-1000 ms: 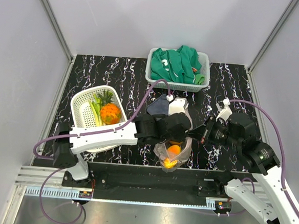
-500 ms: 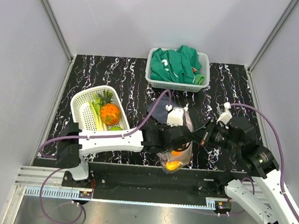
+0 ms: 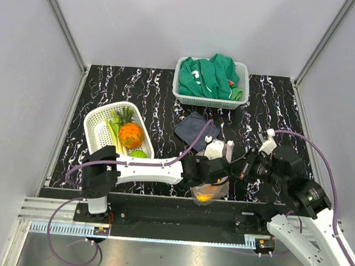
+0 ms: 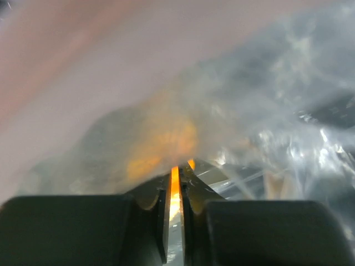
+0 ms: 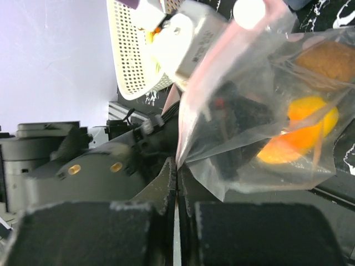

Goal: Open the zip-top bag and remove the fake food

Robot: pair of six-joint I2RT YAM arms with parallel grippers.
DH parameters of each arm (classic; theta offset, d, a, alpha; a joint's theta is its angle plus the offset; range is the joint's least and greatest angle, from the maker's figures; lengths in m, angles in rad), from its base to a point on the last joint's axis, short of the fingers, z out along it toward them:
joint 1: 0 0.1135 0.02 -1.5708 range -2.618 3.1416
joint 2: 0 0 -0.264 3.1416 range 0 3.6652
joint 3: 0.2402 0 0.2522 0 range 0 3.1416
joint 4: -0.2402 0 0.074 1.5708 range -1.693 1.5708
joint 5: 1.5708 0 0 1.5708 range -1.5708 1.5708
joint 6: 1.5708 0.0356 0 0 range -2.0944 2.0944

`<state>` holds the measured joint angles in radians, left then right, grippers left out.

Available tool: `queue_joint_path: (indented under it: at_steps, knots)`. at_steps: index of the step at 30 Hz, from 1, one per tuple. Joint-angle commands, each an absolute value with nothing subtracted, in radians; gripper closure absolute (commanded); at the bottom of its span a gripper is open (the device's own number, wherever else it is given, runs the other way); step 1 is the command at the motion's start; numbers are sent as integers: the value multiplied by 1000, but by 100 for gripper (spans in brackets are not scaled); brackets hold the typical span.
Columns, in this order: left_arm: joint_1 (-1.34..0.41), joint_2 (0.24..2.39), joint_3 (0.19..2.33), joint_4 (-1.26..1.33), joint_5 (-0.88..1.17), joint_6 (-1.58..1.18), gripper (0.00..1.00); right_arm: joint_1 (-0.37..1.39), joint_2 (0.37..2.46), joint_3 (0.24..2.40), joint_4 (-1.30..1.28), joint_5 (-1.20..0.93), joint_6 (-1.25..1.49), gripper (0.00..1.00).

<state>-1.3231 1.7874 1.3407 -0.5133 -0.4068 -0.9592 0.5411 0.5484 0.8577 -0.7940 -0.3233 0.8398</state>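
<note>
The clear zip-top bag (image 3: 215, 185) hangs near the table's front edge, between the two arms. My right gripper (image 5: 176, 166) is shut on the bag's (image 5: 249, 138) edge just below the pinkish zip strip (image 5: 222, 55). In the top view it (image 3: 241, 164) is at the bag's right side. My left gripper (image 4: 176, 169) is pushed into the bag's mouth, its jaws a narrow crack apart, with plastic and an orange glow right ahead. Orange fake food (image 5: 302, 130) and a brown piece (image 5: 330, 58) lie in the bag. A pineapple (image 3: 131, 134), a leek (image 3: 113, 131) and a green piece (image 3: 138, 154) lie in the white basket (image 3: 92, 133).
A grey basket (image 3: 181, 95) holding a green garment (image 3: 209, 77) stands at the back centre. A dark grey-blue cloth (image 3: 193, 129) lies flat just behind the bag. The left arm's cable loops over that cloth.
My left arm has moved toward the near edge and down into the bag, and its jaws have parted a little. The bag has sunk lower. The right gripper has kept hold of the bag's edge.
</note>
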Motion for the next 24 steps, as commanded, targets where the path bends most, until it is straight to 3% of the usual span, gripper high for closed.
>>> queue_joint_path:
  at_steps: [1,5,12,24]
  knots:
    - [-1307,1818,1304,-483,-359,-957,84,546,523,864,-810,-307,839,100]
    - [-1305,1850,1287,-485,-342,-954,74,546,515,859,-830,-302,831,100]
    - [-1304,1867,1278,-433,-313,-927,36,546,502,835,-831,-305,836,100]
    - [-1256,1988,1302,-414,-238,-890,33,546,482,799,-844,-298,839,100]
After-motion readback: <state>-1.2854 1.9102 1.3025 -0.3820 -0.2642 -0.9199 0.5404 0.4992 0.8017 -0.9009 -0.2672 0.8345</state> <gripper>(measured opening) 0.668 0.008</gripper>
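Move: From the left gripper, already reaching into the open bag, the orange-yellow fake food lies about 6 cm below, some 2 cm back and 2 cm left. The brown food is about 4 cm ahead, 2 cm left and 7 cm below; the folded dark cloth lies outside, some 13 cm ahead, 10 cm left and 10 cm below. From the right gripper, the orange-yellow food is roughly 6 cm left, 2 cm back and 20 cm down. Sink the left gripper about 5.5 cm deeper inside the bag towards the orange-yellow food, spreading its nearly shut fingers to about two thirds open on the way and easing slightly right late on. Keep the right fingers pinched on the bag's edge and lower that hand with it, some 3.5 cm down and a little right. ##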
